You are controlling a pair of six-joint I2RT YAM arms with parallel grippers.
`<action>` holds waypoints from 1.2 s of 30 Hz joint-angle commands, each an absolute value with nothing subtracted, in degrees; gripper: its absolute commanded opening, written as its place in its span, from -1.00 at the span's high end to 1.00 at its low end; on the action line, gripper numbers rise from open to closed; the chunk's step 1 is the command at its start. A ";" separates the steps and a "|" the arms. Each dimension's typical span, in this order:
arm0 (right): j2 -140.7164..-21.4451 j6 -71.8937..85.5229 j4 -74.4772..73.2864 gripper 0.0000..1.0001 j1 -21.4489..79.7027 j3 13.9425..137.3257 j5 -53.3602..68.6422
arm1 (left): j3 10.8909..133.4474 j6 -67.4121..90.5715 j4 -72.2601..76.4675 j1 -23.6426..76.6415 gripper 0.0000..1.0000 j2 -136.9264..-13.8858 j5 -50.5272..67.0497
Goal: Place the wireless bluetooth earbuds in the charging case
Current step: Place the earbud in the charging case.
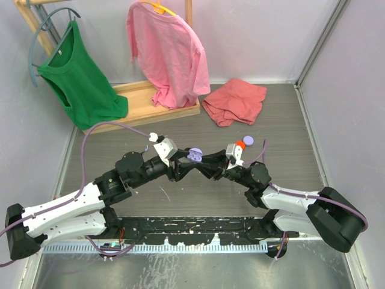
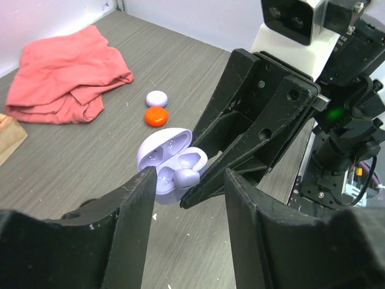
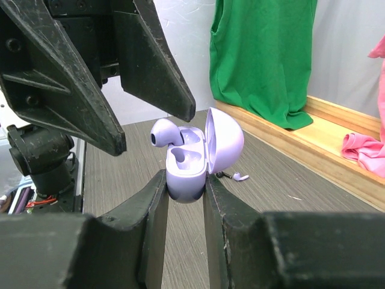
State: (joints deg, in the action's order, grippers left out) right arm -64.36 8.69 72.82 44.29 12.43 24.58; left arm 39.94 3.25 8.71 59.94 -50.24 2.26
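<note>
The lavender charging case (image 3: 186, 174) is held off the table with its lid open, and my right gripper (image 3: 185, 180) is shut on its lower body. One lavender earbud (image 3: 163, 132) rests in the far slot and sticks up a little, while the near slot is bare. My left gripper (image 2: 189, 176) stands open just in front of the case (image 2: 165, 153), its jaws apart and touching nothing. That earbud (image 2: 186, 176) lies between and beyond its fingertips. A second lavender earbud (image 3: 240, 177) and a black one (image 3: 224, 174) lie on the table behind the case.
A lavender disc (image 2: 157, 98) and a red-orange disc (image 2: 156, 116) sit on the table past the case. A crumpled red cloth (image 1: 234, 101) lies at the back right. A wooden rack (image 1: 144, 99) holds a green top (image 1: 81, 78) and a pink shirt (image 1: 168, 54).
</note>
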 commanded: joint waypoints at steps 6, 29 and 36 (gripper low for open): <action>-61.96 6.06 75.41 0.98 44.53 13.19 22.68 | 44.19 12.00 1.68 60.13 -0.40 -44.56 -9.33; -61.07 4.74 74.00 0.98 44.56 13.12 21.62 | 49.71 16.61 -3.74 60.12 -0.86 -52.72 -13.55; -60.16 4.85 73.96 0.98 44.48 12.86 21.69 | 48.73 16.52 -5.74 60.12 -0.77 -50.50 -17.34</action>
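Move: Just to the right of the left hand, about 3 cm off and 1 cm ahead, is the white earbud in its open case, at nearly the same height, with the case's middle 1 cm beyond it. From the right hand, which holds the case, the earbud is some 2 cm left, 1 cm back and 2 cm up. On the table 20 cm below the left hand, the black disc lies about 9 cm ahead, the orange disc 13 cm ahead and 22 cm right. Backing off from the earbud, the left hand goes about 3 cm left and 2 cm up as its fingers spread almost fully. It then sinks about 3 cm and swings forward, turning some 15 degrees counter-clockwise and rolling its forward side down, which brings its rear fingertip against the earbud's outer end. The right hand keeps its pinch on the case. ##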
